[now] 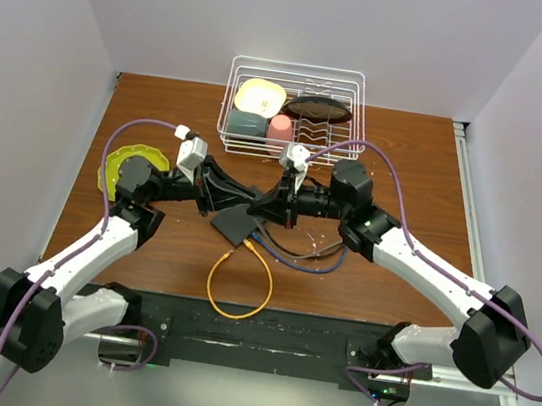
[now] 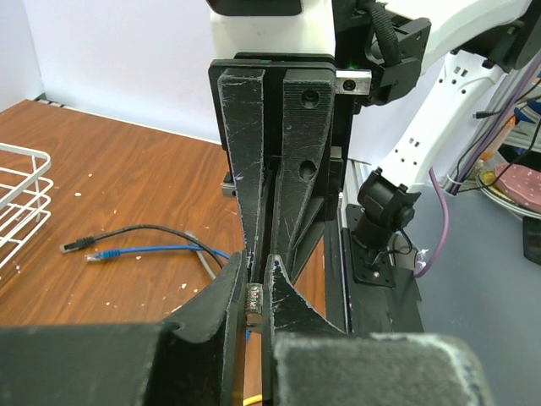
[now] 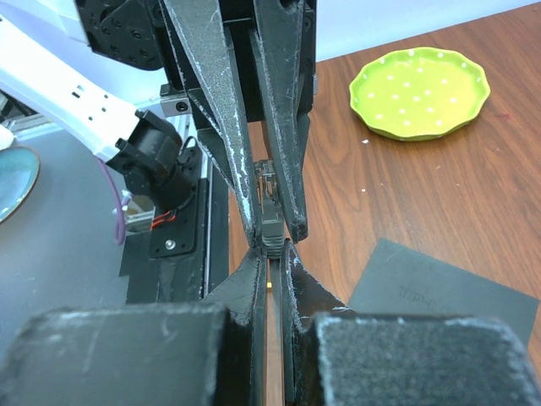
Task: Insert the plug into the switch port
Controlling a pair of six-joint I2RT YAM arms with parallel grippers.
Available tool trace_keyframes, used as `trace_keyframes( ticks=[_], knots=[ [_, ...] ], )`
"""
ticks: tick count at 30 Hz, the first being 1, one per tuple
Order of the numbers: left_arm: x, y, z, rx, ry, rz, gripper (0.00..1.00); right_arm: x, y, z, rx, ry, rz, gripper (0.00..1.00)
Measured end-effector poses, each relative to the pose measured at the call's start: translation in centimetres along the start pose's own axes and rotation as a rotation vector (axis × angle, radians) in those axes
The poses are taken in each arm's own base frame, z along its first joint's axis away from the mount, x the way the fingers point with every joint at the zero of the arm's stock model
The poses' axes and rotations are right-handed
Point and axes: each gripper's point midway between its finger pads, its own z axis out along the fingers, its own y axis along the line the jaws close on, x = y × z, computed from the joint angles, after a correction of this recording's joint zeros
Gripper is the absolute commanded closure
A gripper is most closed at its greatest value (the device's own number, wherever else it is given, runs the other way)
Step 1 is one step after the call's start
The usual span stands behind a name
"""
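Note:
The plug (image 2: 254, 303) is a small clear connector with a dark grey boot (image 3: 272, 227), held above the table where the two grippers meet tip to tip. My left gripper (image 2: 254, 275) is shut on its clear front part. Opposite it, my right gripper (image 3: 271, 252) is shut on the boot just behind. In the top view the two grippers, left (image 1: 254, 201) and right (image 1: 269, 205), touch over the flat dark grey switch box (image 1: 233, 223), which lies on the wood below them (image 3: 439, 292). Its port edge is hidden. A yellow cable (image 1: 240, 281) loops toward the near edge.
A white wire dish rack (image 1: 295, 105) with cups and a dark dish stands at the back. At the left lies a green dotted plate (image 1: 132, 168). Loose blue and black cables (image 2: 144, 245) lie right of the box. The black base rail (image 1: 253, 334) runs along the near edge.

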Motion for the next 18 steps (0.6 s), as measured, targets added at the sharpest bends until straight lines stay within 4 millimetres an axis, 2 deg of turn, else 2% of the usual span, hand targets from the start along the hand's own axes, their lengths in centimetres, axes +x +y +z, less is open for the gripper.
trace_keyframes(
  ticks=[1, 2, 5, 6, 12, 16, 18],
  knots=[
    [-0.1, 0.1, 0.0, -0.005, -0.003, 0.0, 1.0, -0.1, -0.1, 0.0, 0.005, -0.001, -0.001, 0.89],
    [-0.1, 0.1, 0.1, -0.009, -0.006, 0.001, 1.0, -0.1, -0.1, -0.1, 0.011, -0.002, -0.001, 0.77],
    [-0.3, 0.3, 0.2, -0.033, -0.014, -0.011, 1.0, -0.5, -0.6, -0.3, 0.052, -0.011, 0.001, 0.61],
    [-0.5, 0.3, 0.2, -0.036, -0.016, -0.013, 1.0, -0.6, -0.7, -0.4, 0.065, -0.016, -0.001, 0.51],
    [-2.0, 0.1, 0.3, -0.082, -0.048, -0.001, 1.0, -2.8, -1.3, -1.7, 0.171, -0.073, -0.031, 0.29],
    [-2.7, 1.0, 0.4, -0.149, -0.059, -0.03, 1.0, -4.4, -1.4, -2.8, 0.232, -0.118, -0.054, 0.05],
    [-3.1, 2.0, 0.3, -0.208, -0.069, -0.053, 1.0, -5.0, -1.7, -3.2, 0.268, -0.134, -0.06, 0.02]
  ],
)
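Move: Both hands have the grey cable's plug pinched in mid-air, right at their fingertips. From the left hand, the switch lies roughly 9 cm ahead, 3 cm left and 25 cm below; from the right hand, about 9 cm ahead, 2 cm left and as far down. On the table, from the left hand, the green plate is some 16 cm ahead and 29 cm left, the yellow cable's loop 6 cm back and 1 cm left, and the blue cable's loop 1 cm ahead and 11 cm right. The right fingers let go of the grey plug, spreading from shut to nearly full width, and that hand backs off upward about 5 cm, also to the right and forward, turning some 15 degrees clockwise. The left fingers keep their pinch on the plug and carry it up, then forward too, roughly 3 cm each way, with a slight counter-clockwise turn. ##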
